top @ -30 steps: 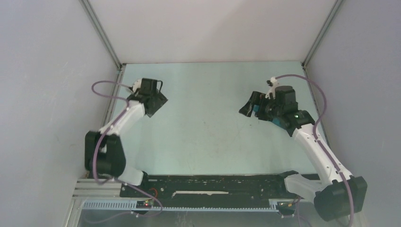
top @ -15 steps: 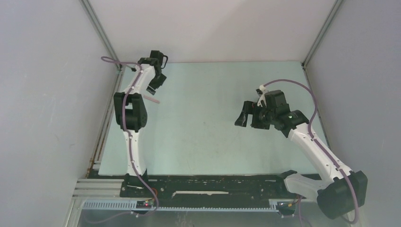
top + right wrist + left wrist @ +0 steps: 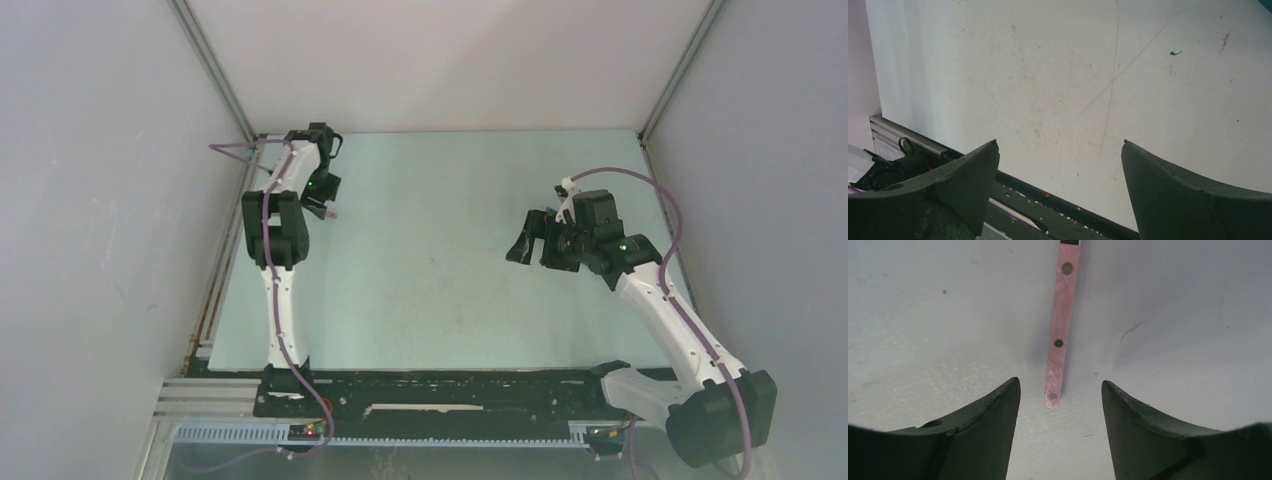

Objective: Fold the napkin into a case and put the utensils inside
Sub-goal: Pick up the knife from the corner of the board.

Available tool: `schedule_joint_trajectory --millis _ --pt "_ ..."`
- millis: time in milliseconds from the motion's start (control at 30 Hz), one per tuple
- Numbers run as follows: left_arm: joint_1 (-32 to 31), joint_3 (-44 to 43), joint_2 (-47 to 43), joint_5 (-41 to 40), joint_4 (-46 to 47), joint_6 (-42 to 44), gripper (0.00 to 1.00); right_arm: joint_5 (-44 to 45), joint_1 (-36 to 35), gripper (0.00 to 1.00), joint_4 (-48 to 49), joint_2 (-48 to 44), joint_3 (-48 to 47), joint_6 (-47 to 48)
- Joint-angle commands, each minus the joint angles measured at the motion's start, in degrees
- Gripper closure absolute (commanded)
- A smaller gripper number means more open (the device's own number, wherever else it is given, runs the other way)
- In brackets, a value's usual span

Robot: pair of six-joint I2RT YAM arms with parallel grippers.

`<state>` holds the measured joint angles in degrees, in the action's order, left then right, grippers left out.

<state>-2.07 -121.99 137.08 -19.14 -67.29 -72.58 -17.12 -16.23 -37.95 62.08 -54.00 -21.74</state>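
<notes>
A teal corner, likely the napkin's, shows at the top right of the right wrist view. A slim pink flat strip (image 3: 1062,325) with small dark rivets, perhaps a utensil's handle, lies on the pale table; in the top view the pink strip (image 3: 328,213) is near the far left corner. My left gripper (image 3: 1060,390) hovers over its near end, open, with the strip's tip just ahead of the gap and neither finger touching it. From above, the left gripper (image 3: 320,200) sits at the end of a stretched arm. My right gripper (image 3: 520,248) hangs wide open and empty over the right half; its wrist view (image 3: 1060,145) shows only bare table between the fingers.
The pale green table (image 3: 440,270) has walls on three sides, and the left wall is close to the left gripper. A black rail (image 3: 440,385) runs along the near edge, and the same rail (image 3: 1048,200) shows under the right gripper. Scratches and small stains mark the surface.
The left arm unfolded and reached to the far left corner, then came down towards the pink strip, its jaws narrowing slightly. The right gripper drifted left, then back right a little, staying open.
</notes>
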Motion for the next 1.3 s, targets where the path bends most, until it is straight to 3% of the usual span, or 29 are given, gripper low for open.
schedule_joint_trajectory --millis 0,100,267,500,633,767,900,1067,1267 --pt "1.0 -0.5 0.5 1.1 -2.1 -5.0 0.32 -1.7 0.8 0.00 1.2 -1.3 0.2 1.0" --pt "1.9 0.3 1.9 4.7 -1.9 -6.2 0.34 -1.9 1.0 0.00 1.4 -1.7 0.2 0.9" --pt "4.1 -1.0 2.5 3.4 -3.1 -6.8 0.44 -2.1 1.8 0.00 1.4 -2.0 0.2 0.9" --pt "5.5 -1.5 3.5 3.3 -3.5 -6.1 0.78 -2.4 3.5 0.00 1.4 -2.6 -0.2 0.4" --pt "5.9 -1.7 2.5 2.7 -1.7 -2.7 0.99 2.4 3.6 0.00 -2.3 -2.9 -2.3 1.8" --pt "5.4 1.2 -1.7 1.0 0.0 5.1 1.00 8.3 7.1 0.00 -5.4 -3.6 -3.0 -1.2" --pt "3.4 17.0 -13.3 1.0 8.7 14.8 1.00 -6.8 14.9 0.00 -1.4 -2.7 0.1 -1.5" --pt "-2.5 37.3 -30.1 6.0 22.5 32.5 1.00 -10.8 11.0 0.01 3.2 1.3 0.3 -0.7" --pt "-15.4 47.4 -42.9 9.0 24.0 50.7 1.00 -18.3 4.4 0.01 11.7 4.6 -0.2 -1.4"
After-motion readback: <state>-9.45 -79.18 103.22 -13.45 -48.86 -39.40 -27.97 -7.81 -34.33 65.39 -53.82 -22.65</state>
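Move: The knife lies flat just under my open left fingers, about 2 cm down. Its handle end sits roughly 2 cm back of my left hand, neither left nor right of it. The knife's middle is some 10 cm to the left and 3 cm ahead, the blade pointing left and slightly outward; nothing else lies close by. From my right hand the knife's middle is about 61 cm left, 26 cm ahead and 16 cm below. My left hand sinks 1–2 cm, slides about 3 cm left along the handle while closing, and pinches the knife near its handle end. Then I draw it back some 11 cm, swinging right and rising, and turn it about 50 degrees clockwise. Meanwhile my open, empty right hand sways 6 cm right and mostly back. ##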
